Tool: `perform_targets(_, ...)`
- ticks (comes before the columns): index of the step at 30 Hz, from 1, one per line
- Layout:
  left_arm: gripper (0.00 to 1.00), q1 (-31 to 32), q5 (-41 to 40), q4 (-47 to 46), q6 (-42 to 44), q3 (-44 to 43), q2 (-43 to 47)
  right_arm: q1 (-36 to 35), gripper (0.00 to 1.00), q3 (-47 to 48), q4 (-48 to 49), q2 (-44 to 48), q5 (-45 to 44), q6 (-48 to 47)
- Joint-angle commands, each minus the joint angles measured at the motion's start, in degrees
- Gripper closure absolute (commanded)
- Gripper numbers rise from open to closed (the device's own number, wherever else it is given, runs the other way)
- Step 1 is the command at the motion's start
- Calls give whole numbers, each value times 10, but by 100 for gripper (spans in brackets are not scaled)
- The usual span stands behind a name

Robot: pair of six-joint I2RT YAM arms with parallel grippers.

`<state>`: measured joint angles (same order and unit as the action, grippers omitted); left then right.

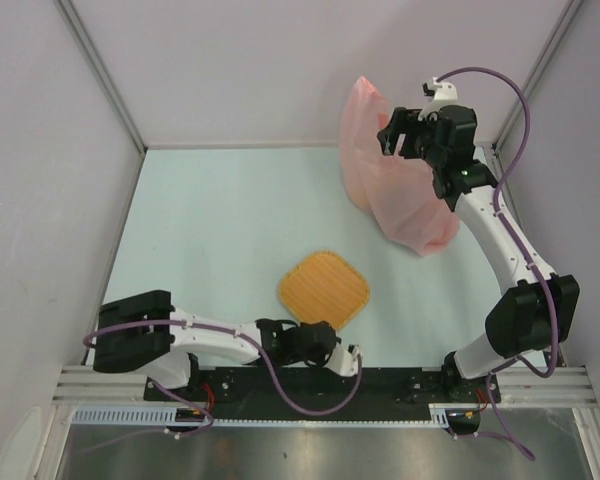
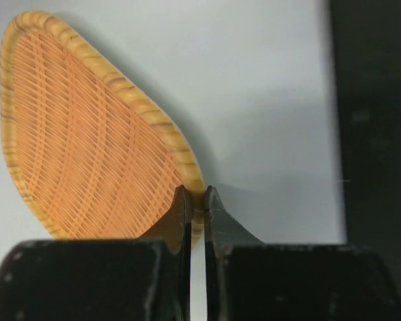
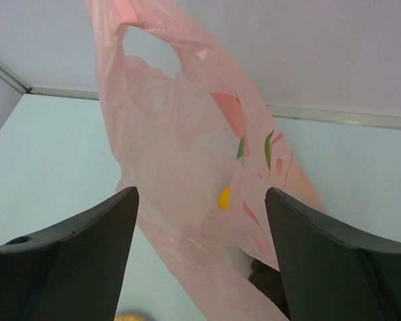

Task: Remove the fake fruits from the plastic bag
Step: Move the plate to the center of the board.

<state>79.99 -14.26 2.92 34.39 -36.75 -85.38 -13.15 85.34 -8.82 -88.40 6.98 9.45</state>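
Note:
The pink plastic bag [image 1: 395, 195] stands crumpled at the back right of the table, one loop handle [image 3: 147, 40] sticking up. A yellow fruit [image 3: 224, 198] shows through its thin film, and something dark [image 3: 264, 278] sits at its lower edge; the other fake fruits are hidden. My right gripper [image 1: 400, 135] hovers over the bag's top, open. In the right wrist view the right gripper [image 3: 202, 192] has its fingers wide apart, with the bag beyond the gap. My left gripper [image 1: 352, 358] lies low at the near edge, shut on a woven tray's rim.
A woven orange-tan tray [image 1: 323, 290] lies flat at the table's middle front. Its near corner [image 2: 197, 194] is pinched between my left fingertips. A yellow-orange sliver [image 3: 130, 315] at the bottom of the right wrist view is too cut off to identify. Grey walls enclose the table.

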Motion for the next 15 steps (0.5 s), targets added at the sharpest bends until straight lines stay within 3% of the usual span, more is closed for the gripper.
perform_targets(1, 100, 82, 122, 59, -30, 28, 14, -7, 18, -3, 16, 35, 10, 7)
perform_targets(5, 98, 112, 138, 103, -10, 18, 14, -16, 18, -6, 12, 44, 12, 3)
perform_targets(6, 89, 113, 161, 111, -5, 16, 13, -18, 18, -7, 10, 46, 13, 2)
perform_targets(7, 25, 112, 169, 115, 2, 16, 12, -19, 18, -10, 9, 49, 14, 2)
perform_targets(8, 0, 112, 163, 112, -2, 17, 14, -20, 18, -11, 8, 55, 15, 2)
perform_targets(11, 0, 101, 145, 128, -5, 0, 20, -20, 18, -11, 5, 73, 15, 2)
perform_targets(14, 0, 56, 146, 176, -32, -59, 76, -16, 17, 3, -20, 102, 23, -4)
perform_targets(15, 0, 40, 152, 223, -48, -116, 82, -15, 16, 7, -29, 111, 27, -7)
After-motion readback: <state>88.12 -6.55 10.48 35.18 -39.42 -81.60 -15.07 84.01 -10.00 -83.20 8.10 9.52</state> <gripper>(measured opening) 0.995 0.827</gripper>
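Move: The left fingers are already shut on the near rim of the woven plate; the plate's middle lies about 9 cm ahead of that hand, some 2 cm to its left and roughly 1 cm below. The board's near edge runs about 9 cm straight back from the fingers, 2 cm lower. The pink bag stands some 28 cm ahead and 19 cm to their right, its middle about 6 cm higher. From the right hand, the plate is about 26 cm back, 18 cm left and 32 cm down. Keeping its pinch on the rim, the left hand drags the plate back over the board towards the near edge, between 6 and 7 cm and easing to a stop, with the wrist turning about 15 degrees clockwise; then the fingers spread wide, let go of the rim and rise about 1.5 cm. The empty, open right hand meanwhile draws back about 3 cm in front of the bag and rises nearly as much, drifting slightly left. ##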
